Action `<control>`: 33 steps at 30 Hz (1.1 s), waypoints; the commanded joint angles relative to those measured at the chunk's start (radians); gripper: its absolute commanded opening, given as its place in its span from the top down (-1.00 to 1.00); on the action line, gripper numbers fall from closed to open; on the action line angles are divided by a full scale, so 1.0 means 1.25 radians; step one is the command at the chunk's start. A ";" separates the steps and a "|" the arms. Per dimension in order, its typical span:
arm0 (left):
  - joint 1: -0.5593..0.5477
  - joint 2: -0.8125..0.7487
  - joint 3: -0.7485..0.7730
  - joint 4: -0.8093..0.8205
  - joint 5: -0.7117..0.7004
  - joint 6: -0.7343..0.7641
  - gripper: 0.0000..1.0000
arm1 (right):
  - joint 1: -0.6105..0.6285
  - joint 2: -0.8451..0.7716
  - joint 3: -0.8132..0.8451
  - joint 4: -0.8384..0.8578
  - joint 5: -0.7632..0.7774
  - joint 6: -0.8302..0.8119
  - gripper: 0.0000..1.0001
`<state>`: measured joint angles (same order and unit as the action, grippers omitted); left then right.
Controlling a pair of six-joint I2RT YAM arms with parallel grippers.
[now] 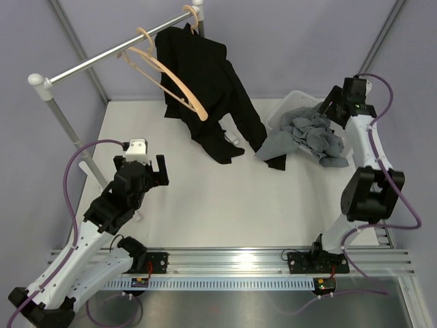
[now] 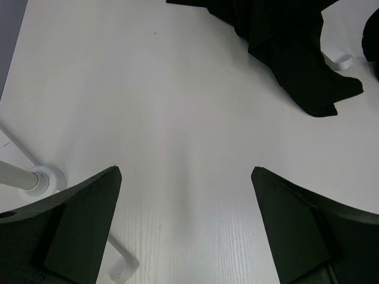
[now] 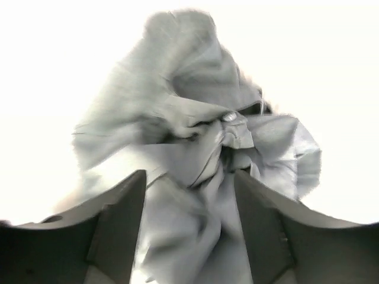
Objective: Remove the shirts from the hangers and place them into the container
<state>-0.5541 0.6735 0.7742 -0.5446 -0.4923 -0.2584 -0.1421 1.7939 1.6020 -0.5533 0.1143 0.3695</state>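
Note:
The grey shirt (image 1: 311, 133) lies bunched in the white container (image 1: 293, 97) at the right, one flap spilling over its near rim onto the table. My right gripper (image 1: 326, 106) hovers just above it. In the right wrist view its jaws (image 3: 189, 174) stand open, with blurred grey shirt (image 3: 195, 89) cloth loose between and beyond them. The black shirt (image 1: 201, 75) hangs from a tan hanger (image 1: 194, 20) on the rail, its hem resting on the table (image 2: 284, 41). A bare tan hanger (image 1: 171, 78) hangs to its left. My left gripper (image 1: 147, 171) (image 2: 185, 171) is open over bare table.
The grey metal rail (image 1: 102, 61) runs diagonally across the back left, with its post foot (image 2: 38, 180) near my left gripper. A small white piece (image 2: 337, 59) lies by the black hem. Grey walls close in the back and sides.

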 commanded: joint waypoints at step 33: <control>0.003 -0.021 -0.005 0.025 0.001 0.004 -0.98 | 0.301 -0.244 -0.591 0.503 0.154 0.263 -0.99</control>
<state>-0.5541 0.6594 0.7742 -0.5446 -0.4931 -0.2584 0.2291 1.4693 0.8639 -0.0547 0.2329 0.6529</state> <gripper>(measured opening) 0.988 0.993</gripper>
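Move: The grey sleeve hanging over the container's left near rim lies about 20 cm left of the right hand, 7 cm back and some 16 cm lower. The container's middle is roughly 8 cm left and 3 cm back of that hand, some 14 cm below; the black shirt's sleeve end is about 21 cm left and 14 cm back, on the table. From the idle left hand the grey sleeve is roughly 16 cm ahead, 43 cm right and 20 cm lower. No new contact shows: the right hand heads for the overhanging grey sleeve, rising about 13 cm as it swings left and back over the heap in the container, then sinking some 20 cm beside the near rim and edging slightly forward at the last. Its fingers finish opening wide, while the wrist first tips up and then partly returns. ##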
